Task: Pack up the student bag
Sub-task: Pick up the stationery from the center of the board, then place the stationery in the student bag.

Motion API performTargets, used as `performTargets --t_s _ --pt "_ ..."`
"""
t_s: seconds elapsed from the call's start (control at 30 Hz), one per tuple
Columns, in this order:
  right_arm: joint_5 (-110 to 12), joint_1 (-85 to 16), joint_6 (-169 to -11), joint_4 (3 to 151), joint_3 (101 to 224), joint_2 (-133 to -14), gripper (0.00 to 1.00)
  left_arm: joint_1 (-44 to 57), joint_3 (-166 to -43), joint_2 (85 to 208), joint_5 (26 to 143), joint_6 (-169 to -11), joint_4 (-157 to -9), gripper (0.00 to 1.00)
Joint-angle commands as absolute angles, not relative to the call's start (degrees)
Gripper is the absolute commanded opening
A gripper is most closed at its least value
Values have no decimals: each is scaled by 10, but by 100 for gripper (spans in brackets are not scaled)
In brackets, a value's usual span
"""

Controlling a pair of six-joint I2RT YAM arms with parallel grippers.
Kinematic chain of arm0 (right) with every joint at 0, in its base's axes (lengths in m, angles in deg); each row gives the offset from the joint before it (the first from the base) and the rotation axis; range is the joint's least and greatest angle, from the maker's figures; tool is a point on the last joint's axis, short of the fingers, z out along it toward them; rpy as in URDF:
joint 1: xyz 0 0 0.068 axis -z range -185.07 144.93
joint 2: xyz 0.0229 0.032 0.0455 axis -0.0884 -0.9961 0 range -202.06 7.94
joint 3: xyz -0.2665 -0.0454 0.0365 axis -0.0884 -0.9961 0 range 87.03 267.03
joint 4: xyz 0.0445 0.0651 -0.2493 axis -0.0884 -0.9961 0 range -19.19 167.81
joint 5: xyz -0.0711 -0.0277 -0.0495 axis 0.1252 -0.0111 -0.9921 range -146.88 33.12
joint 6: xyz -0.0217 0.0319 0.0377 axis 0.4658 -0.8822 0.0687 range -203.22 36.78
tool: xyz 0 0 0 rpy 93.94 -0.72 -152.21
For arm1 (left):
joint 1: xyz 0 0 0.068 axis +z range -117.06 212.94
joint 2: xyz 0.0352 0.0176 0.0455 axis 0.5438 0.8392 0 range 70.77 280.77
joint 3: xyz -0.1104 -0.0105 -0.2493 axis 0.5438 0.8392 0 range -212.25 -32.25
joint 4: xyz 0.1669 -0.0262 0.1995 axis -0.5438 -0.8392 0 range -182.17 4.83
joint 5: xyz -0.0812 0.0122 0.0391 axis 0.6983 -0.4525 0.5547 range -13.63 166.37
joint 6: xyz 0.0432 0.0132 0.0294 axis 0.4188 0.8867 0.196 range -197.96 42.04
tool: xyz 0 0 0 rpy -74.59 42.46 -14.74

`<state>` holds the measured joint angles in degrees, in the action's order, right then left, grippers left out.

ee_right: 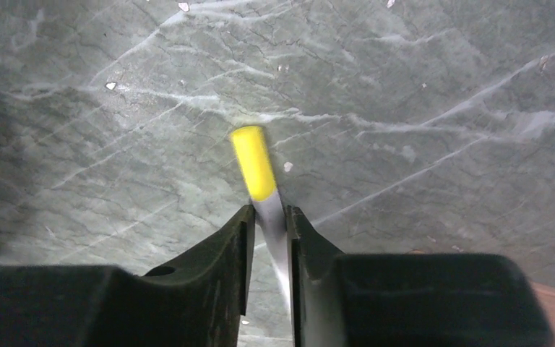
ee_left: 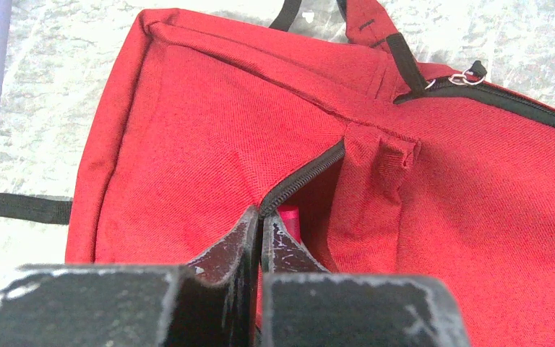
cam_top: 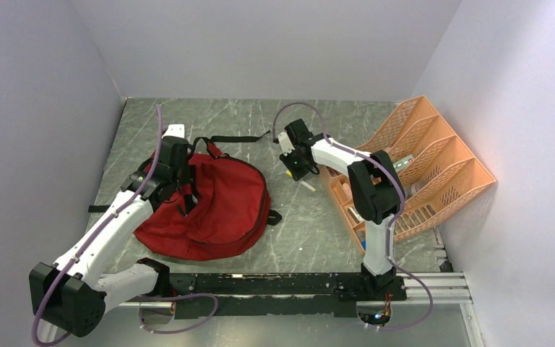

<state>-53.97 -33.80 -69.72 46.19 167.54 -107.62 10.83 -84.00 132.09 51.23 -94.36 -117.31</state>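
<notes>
The student bag (cam_top: 220, 210), dark red with black straps, lies at the left of the table. My left gripper (cam_top: 182, 173) is shut on the black zipper edge of the bag's opening; in the left wrist view the fingertips pinch it (ee_left: 261, 220) on the red fabric (ee_left: 209, 130). A pink object (ee_left: 290, 218) shows inside the opening. My right gripper (cam_top: 296, 170) is to the right of the bag. Its jaws (ee_right: 269, 211) are closing on a marker (ee_right: 253, 163) with a pale barrel and a yellow cap, which pokes out past the tips over the table. The marker's other end (cam_top: 307, 186) shows below that gripper.
An orange plastic desk organiser (cam_top: 433, 166) with several slanted trays stands at the right, against the wall, with small items in it. A black strap (cam_top: 240, 138) trails from the bag's top, another (ee_left: 22, 207) off its left side. Walls close in the table on three sides.
</notes>
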Motion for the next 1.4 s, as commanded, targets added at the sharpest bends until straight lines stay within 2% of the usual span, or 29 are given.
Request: performTargets --t_s 0.0,0.13,0.17,0.33,0.6,0.7,0.87,0.93,1.03,1.37 --pt "-537 -335 -725 455 1667 -1084 21 117 -840 1318 517 -938 -1143 5" --pt "-538 -336 -748 449 1669 -1087 1 119 -841 1319 519 -937 -1142 5" --pt "-538 -335 -753 449 1670 -1087 0 119 -840 1319 519 -937 -1143 5" --pt "-531 -336 -782 457 1669 -1056 0 118 -841 1319 521 -937 -1142 5" --pt "-591 -342 -879 475 1693 -928 0 119 -841 1317 521 -937 -1141 5" --pt "-554 -343 -944 531 1667 -861 0 120 -841 1315 520 -938 -1143 5" --pt "-423 -358 -1114 689 1598 -795 0 120 -841 1314 518 -938 -1143 5" --pt "-405 -379 -1177 742 1574 -787 0 120 -840 1313 518 -939 -1143 5" --pt "-440 -425 -1244 775 1559 -789 0 120 -840 1311 517 -938 -1142 5" --pt "-471 -556 -1348 860 1560 -866 0 121 -840 1309 517 -939 -1143 5"
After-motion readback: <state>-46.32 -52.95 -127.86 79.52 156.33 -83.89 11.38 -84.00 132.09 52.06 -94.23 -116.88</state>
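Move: Between the right hand's still-parted fingers lies the yellow highlighter, its middle about 1 cm back, 1 cm right and 1 cm below. From that hand the red bag's opening is some 29 cm left, 10 cm back and 11 cm above; the bag's black side tab is 7 cm left and 12 cm back, the orange rack's middle 29 cm right and 2 cm ahead. The left hand has the highlighter roughly 33 cm right, 8 cm ahead and 16 cm below. Closing on the highlighter, the right fingers pinch its barrel, then the hand lifts almost straight up before swinging left over the bag towards the opening, easing back: up some 21 cm and left 20 in all, back half as much. The wrist rolls about 60 degrees, bringing the downward fingers round to point mostly left. The left hand stays put, still pinching the opening's edge. ##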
